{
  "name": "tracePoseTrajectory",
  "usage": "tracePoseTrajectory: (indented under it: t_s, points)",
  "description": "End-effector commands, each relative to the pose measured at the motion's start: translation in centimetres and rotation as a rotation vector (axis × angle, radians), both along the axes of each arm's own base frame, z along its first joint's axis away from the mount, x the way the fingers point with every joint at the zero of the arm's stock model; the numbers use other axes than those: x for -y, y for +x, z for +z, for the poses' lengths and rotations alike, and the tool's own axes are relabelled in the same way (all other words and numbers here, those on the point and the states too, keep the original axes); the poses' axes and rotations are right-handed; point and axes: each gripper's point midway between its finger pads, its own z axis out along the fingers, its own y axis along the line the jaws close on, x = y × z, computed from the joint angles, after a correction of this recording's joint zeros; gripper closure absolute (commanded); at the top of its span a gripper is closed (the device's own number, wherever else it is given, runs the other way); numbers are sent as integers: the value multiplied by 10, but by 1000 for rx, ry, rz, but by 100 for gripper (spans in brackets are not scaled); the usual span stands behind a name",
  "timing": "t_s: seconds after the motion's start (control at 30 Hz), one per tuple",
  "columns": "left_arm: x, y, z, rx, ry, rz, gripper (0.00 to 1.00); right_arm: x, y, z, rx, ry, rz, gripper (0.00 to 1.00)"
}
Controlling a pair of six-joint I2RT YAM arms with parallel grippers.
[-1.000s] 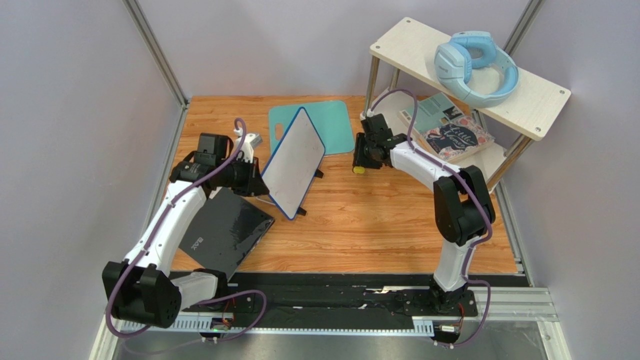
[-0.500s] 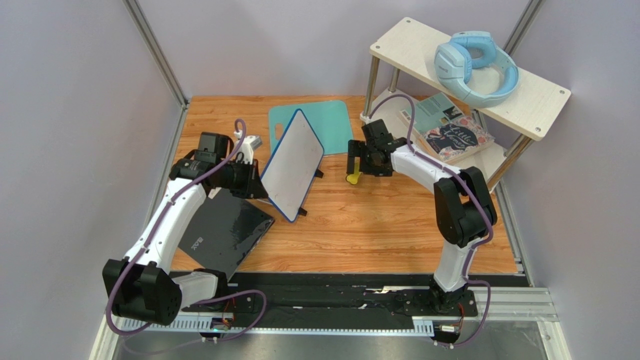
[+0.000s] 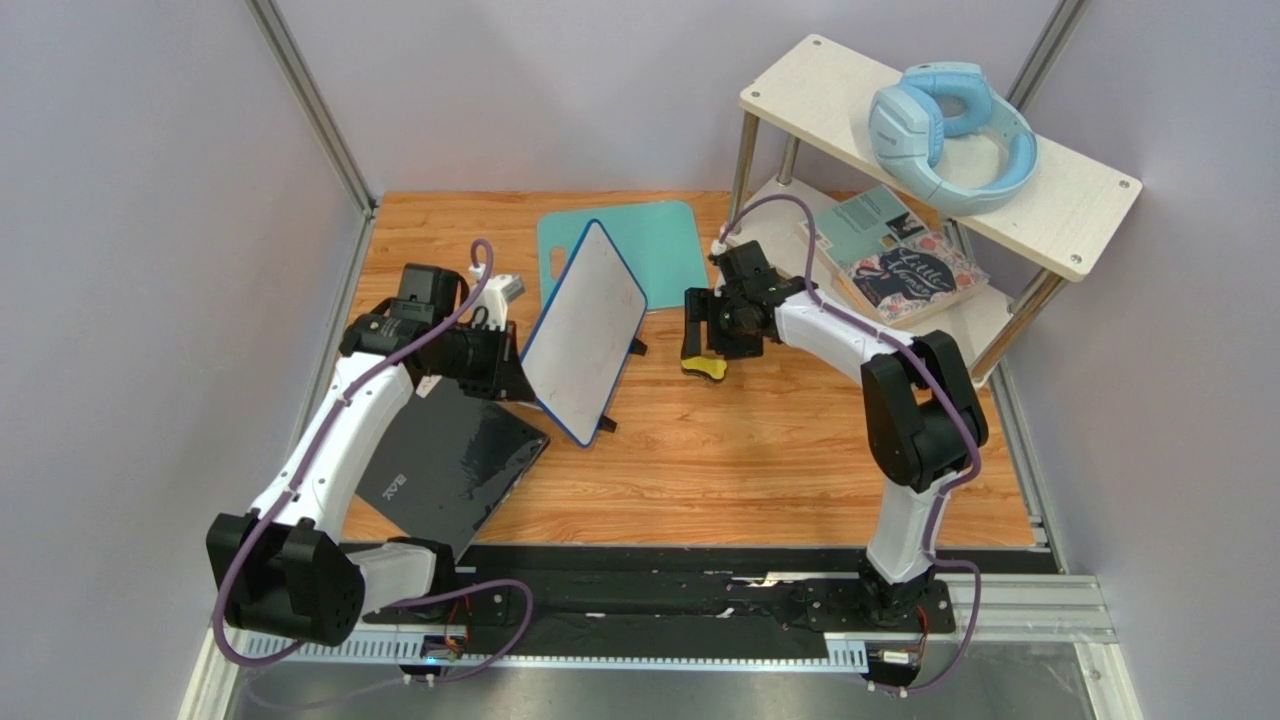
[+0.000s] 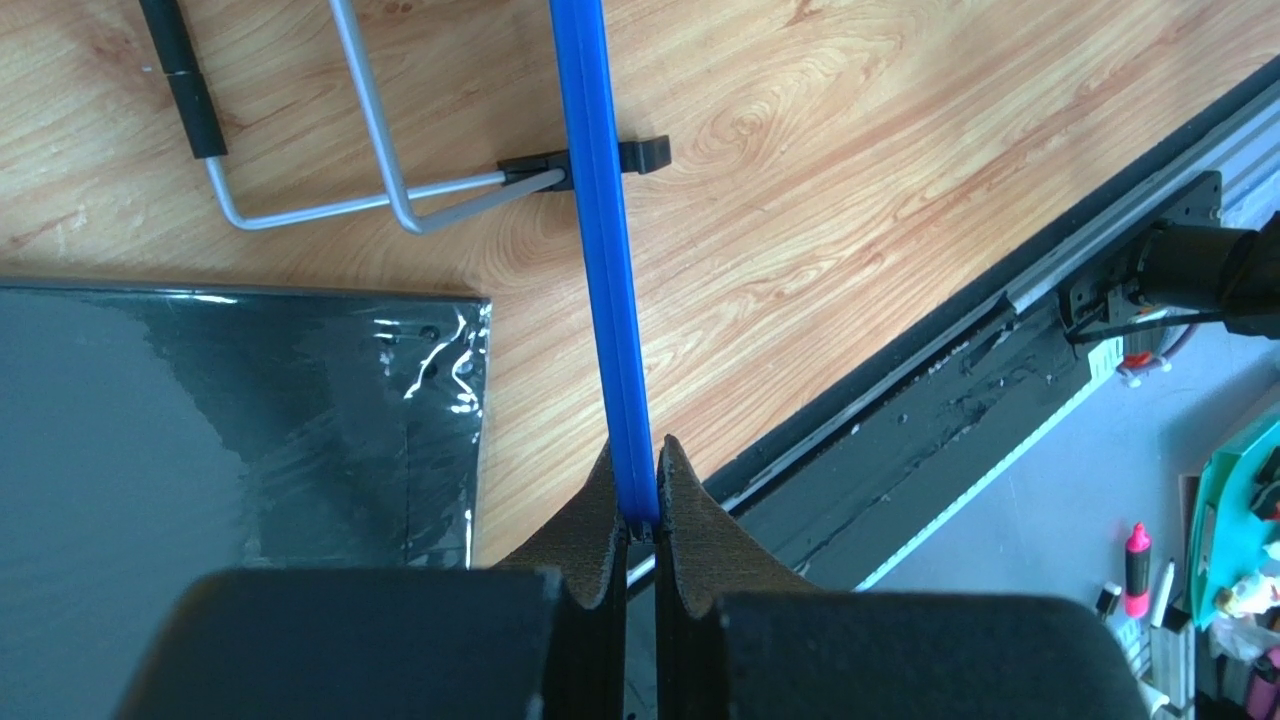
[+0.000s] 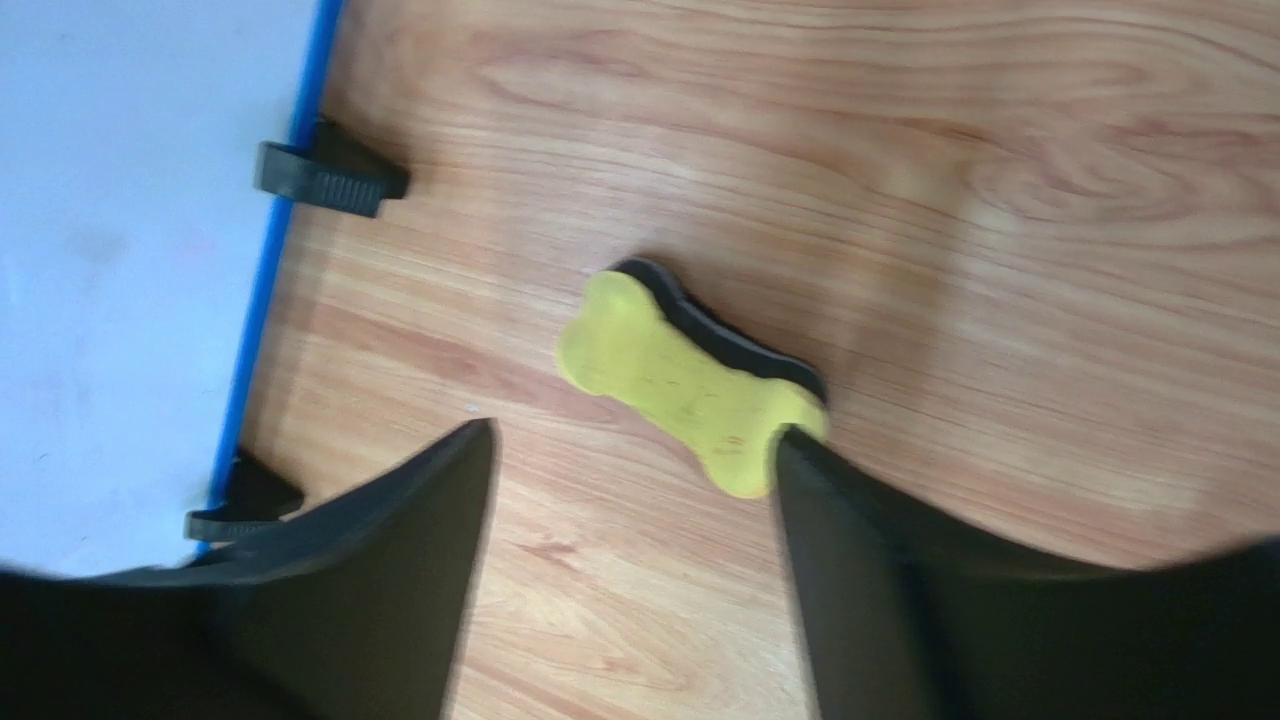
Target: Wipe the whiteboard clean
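The whiteboard (image 3: 583, 327), white with a thin blue frame, stands tilted on two black feet in the middle of the table, and its face shows no writing. My left gripper (image 3: 508, 365) is shut on its left edge. The left wrist view shows the blue frame (image 4: 601, 225) pinched between the pads of the left gripper (image 4: 642, 503). A yellow bone-shaped eraser (image 3: 700, 363) lies flat on the wood just right of the board. My right gripper (image 3: 703, 330) hovers over it, open. In the right wrist view the eraser (image 5: 688, 383) lies past the spread right gripper (image 5: 634, 438), beside the whiteboard (image 5: 120, 225).
A teal mat (image 3: 669, 240) lies behind the board. A glossy black slab (image 3: 443, 465) lies near the left arm. At the back right stands a white shelf (image 3: 1052, 195) with blue headphones (image 3: 950, 132) on top and books (image 3: 902, 267) below. A wire stand (image 4: 301, 210) rests behind the board.
My right gripper opened and let go of the yellow eraser, which now lies on the table. That arm shifted left toward the board. The left arm and the board stayed put.
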Motion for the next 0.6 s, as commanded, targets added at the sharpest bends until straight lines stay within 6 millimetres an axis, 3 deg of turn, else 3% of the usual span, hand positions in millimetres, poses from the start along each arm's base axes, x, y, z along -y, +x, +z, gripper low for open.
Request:
tracePoseTrajectory:
  t_s: [0.0,0.03,0.07,0.1,0.13,0.23,0.27,0.4,0.57]
  points:
    - [3,-17,0,-85,-1,-20,100,-43,23,12,76,107,83,66]
    - [1,-16,-1,-85,12,-15,99,-49,35,22,102,117,76,79]
    - [0,-17,-1,-90,19,-12,96,-51,40,20,101,113,70,82]
    - [-1,-17,0,-89,26,-9,95,-51,45,10,85,99,62,83]
    - [-3,-17,0,-88,35,-7,93,-56,56,19,115,107,58,83]
    - [-7,-16,2,-89,59,8,86,-63,69,11,121,107,53,82]
    - [-8,-16,3,-89,65,14,83,-67,78,16,140,115,53,82]
    - [-16,-14,4,-81,108,54,78,-75,85,-5,103,113,51,83]
    - [-18,-18,-2,-119,121,54,68,-94,71,-12,80,138,110,83]
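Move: The whiteboard's middle is roughly 14 cm to my right hand's left, 2 cm ahead and 3 cm above it; its far clip is about 9 cm left, 5 cm ahead and 4 cm lower. The sponge, already let go, lies some 4 cm below, 1 cm ahead and 1 cm left. My left hand still pinches the raised edge, the whiteboard's middle about 9 cm ahead, 8 cm right and 6 cm down; the laptop is some 8 cm left, 5 cm back and 17 cm lower. I open my left fingers a little to free the whiteboard's raised edge, easing that hand about 2 cm left and as much back. Meanwhile my empty right hand finishes closing and sweeps left and forward, some 10 cm in all and sinking slightly late on, away from the sponge towards the far clip and lower far corner of the whiteboard. ##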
